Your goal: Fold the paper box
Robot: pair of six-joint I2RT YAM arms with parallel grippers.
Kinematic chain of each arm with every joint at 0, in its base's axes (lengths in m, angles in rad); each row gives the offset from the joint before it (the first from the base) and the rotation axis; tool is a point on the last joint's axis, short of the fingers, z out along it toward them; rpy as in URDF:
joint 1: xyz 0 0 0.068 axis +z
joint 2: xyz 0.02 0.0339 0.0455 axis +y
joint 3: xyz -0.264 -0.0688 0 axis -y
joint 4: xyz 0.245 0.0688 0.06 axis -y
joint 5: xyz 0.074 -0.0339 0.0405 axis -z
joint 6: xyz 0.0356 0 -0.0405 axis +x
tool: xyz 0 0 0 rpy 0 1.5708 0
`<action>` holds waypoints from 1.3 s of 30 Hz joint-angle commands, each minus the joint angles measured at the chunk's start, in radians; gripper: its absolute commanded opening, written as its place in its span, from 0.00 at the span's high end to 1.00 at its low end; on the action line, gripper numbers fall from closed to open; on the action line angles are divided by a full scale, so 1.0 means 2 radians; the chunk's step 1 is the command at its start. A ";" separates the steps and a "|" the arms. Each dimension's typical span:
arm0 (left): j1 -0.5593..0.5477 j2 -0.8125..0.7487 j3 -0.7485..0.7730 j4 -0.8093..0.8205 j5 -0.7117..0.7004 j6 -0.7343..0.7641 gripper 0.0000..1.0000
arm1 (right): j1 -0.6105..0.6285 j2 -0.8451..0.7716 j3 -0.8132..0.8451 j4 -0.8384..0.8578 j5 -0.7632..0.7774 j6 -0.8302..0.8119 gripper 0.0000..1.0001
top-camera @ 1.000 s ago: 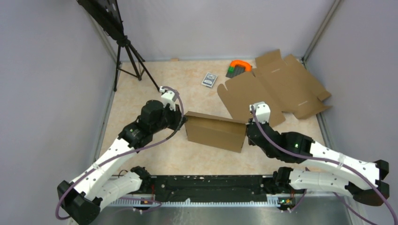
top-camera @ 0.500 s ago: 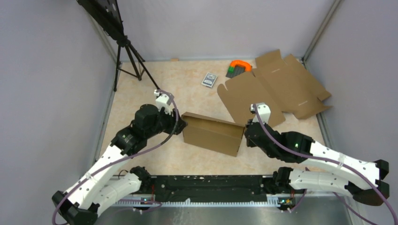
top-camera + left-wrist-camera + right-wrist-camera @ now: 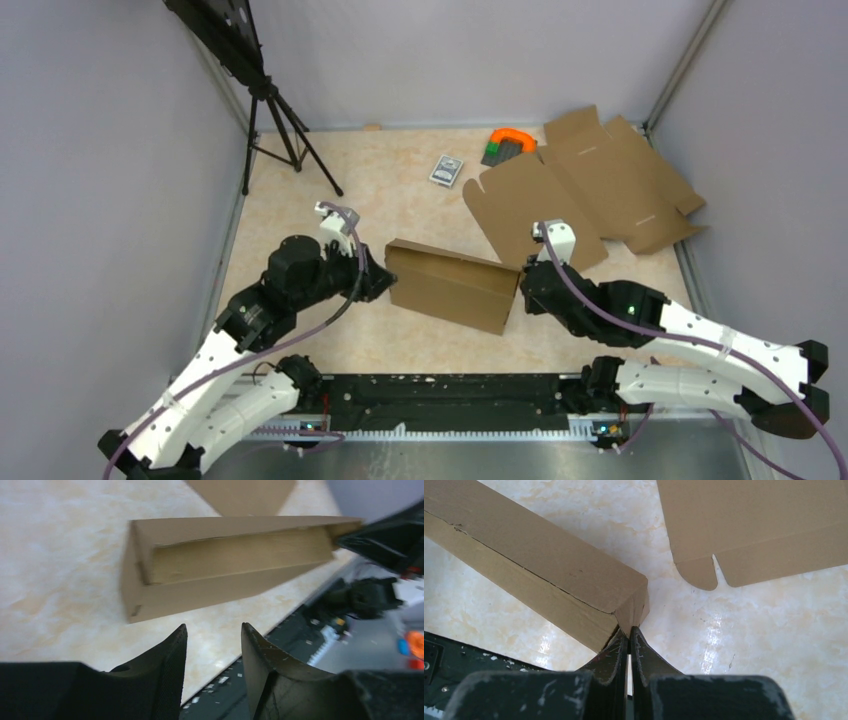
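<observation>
The paper box (image 3: 455, 285) is a long brown cardboard shape standing on edge in the middle of the table, its open side facing up. In the left wrist view the paper box (image 3: 200, 592) lies a little ahead of my fingers, showing its hollow inside. My left gripper (image 3: 380, 282) (image 3: 214, 626) is open with nothing between its fingers, just off the box's left end. My right gripper (image 3: 522, 285) (image 3: 629, 630) is shut, its tips against the right end corner of the paper box (image 3: 549, 565).
A second flat cardboard blank (image 3: 590, 190) (image 3: 749, 525) lies spread at the back right. A small grey card pack (image 3: 446, 168) and an orange and green object (image 3: 510, 142) sit near the back. A black tripod (image 3: 275, 120) stands back left. A black rail (image 3: 450, 390) runs along the near edge.
My left gripper has opened, let go of the box's left end and moved slightly toward the near edge. The box has shifted slightly left. The right gripper stays shut at the right end.
</observation>
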 commanded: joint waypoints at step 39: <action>-0.312 0.269 0.009 0.384 -0.223 -0.008 1.00 | 0.006 0.000 0.015 0.011 -0.005 -0.001 1.00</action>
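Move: The box's middle lies some 13 cm to the right of my left hand and about level with it in reach, roughly 7 cm lower; its right upper corner is about 27 cm to the right, 2 cm ahead and 3 cm lower. The card deck is some 30 cm ahead and 13 cm to the right, down on the table. From my right hand, shut on that corner, the box's middle is about 14 cm left, 1 cm back and 5 cm lower. I keep my right fingers shut on the box's right corner flap and hold still. My left hand sweeps about 19 cm right along the box's near side, bowing back some 5 cm and slightly up, then easing forward and down to the right part of the opening; its half-open fingers shut on nothing on the way and end pointing farther right and about 10 degrees flatter. ##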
